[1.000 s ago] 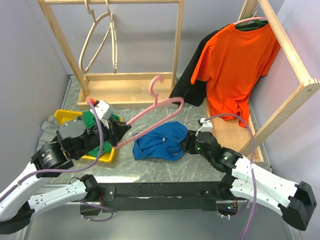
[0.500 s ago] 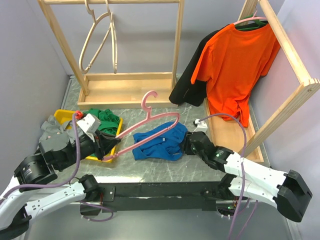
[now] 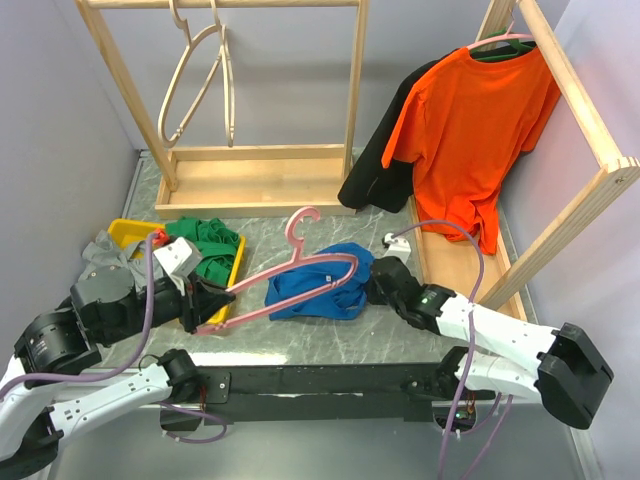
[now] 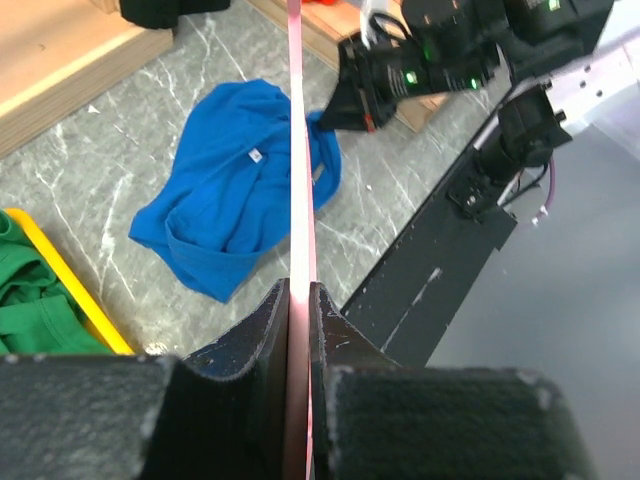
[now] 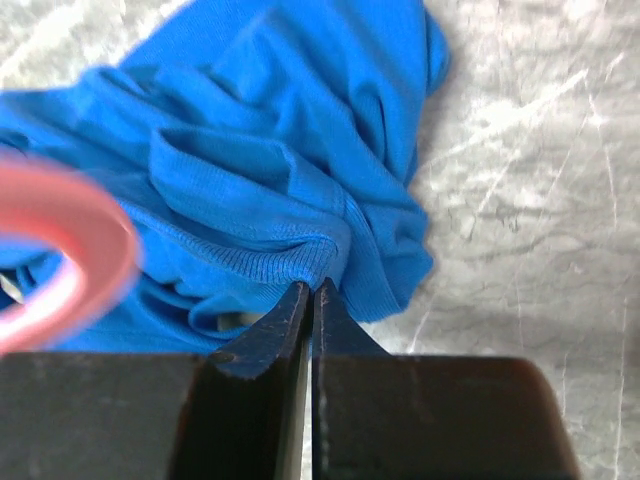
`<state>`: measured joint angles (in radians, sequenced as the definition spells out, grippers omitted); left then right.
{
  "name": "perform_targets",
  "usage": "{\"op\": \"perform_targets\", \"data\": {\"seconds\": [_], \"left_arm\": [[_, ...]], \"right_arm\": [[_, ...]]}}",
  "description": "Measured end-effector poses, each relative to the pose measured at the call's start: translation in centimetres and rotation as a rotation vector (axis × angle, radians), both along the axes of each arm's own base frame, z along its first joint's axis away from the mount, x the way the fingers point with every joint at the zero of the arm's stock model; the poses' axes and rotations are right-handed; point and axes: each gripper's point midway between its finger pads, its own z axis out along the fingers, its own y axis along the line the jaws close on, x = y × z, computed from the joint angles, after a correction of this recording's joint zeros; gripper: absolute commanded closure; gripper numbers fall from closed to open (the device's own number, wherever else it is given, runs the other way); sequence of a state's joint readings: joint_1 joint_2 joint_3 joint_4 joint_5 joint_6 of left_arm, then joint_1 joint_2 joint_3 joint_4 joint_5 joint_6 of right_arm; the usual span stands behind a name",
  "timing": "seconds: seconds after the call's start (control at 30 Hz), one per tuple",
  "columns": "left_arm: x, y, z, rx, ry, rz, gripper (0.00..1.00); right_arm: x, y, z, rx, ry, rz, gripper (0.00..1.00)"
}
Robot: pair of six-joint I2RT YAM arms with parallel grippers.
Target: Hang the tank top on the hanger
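The royal-blue tank top (image 3: 312, 288) lies crumpled on the marble table, its white neck label up; it also shows in the left wrist view (image 4: 232, 185) and the right wrist view (image 5: 250, 160). My left gripper (image 3: 205, 303) is shut on the corner of the thin pink hanger (image 3: 300, 270), which reaches up and right over the top, hook upward. In the left wrist view the hanger (image 4: 296, 140) runs edge-on from the jaws. My right gripper (image 3: 372, 285) is shut on a ribbed edge of the tank top at its right side (image 5: 312, 285).
A yellow tray (image 3: 135, 232) with a green garment (image 3: 210, 248) sits at the left. A wooden rack (image 3: 250, 185) with pale wooden hangers (image 3: 200, 75) stands at the back. An orange t-shirt (image 3: 470, 130) hangs on the right rack.
My left arm has pulled back and down to the left, bringing the hanger lower over the tank top. My right gripper has moved slightly down, bunching the fabric.
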<state>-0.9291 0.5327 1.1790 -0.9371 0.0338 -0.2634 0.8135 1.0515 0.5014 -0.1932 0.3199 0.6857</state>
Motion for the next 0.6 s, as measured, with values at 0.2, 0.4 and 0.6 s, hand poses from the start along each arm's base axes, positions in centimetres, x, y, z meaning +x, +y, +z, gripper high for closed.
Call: {"op": "perform_targets", "data": {"seconds": [0.2, 0.4, 0.6], "left_arm": [[-0.8, 0.0, -0.9, 0.036, 0.022, -0.046, 0.99], [-0.7, -0.6, -1.7, 0.084, 0.038, -0.07, 0.99], [-0.1, -1.8, -2.3, 0.113, 0.05, -0.096, 0.99]], "right_arm": [[1.0, 0.5, 1.9, 0.009, -0.022, -0.01, 1.0], [1.3, 0.8, 3.6, 0.01, -0.032, -0.012, 1.0], [0.9, 0.4, 5.1, 0.022, -0.048, -0.002, 1.0]]}}
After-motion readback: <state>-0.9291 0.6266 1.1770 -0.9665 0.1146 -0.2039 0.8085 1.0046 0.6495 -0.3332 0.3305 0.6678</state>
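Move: The blue tank top, its right edge already pinched in the right fingers, has its middle about 11 cm to that hand's left and 1 cm ahead. The pink hanger's free end, which it is to meet, is some 16 cm above the right hand, 5 cm left and 2 cm back. From the left hand, holding the hanger, the tank top lies roughly 13 cm ahead, 15 cm right and 26 cm below; the green cloth is 20 cm ahead, 11 cm left, equally low. Still pinching the edge of the tank top, the right hand lifts it straight up about 5 cm towards the hanger's free end, easing a little forward on the way, with its wrist almost unturned. The left hand keeps its grip on the hanger, first backs off a centimetre while sinking, then comes forward again and to the right, ending some 2 cm lower as it swings the free end clockwise and dips it slightly. ##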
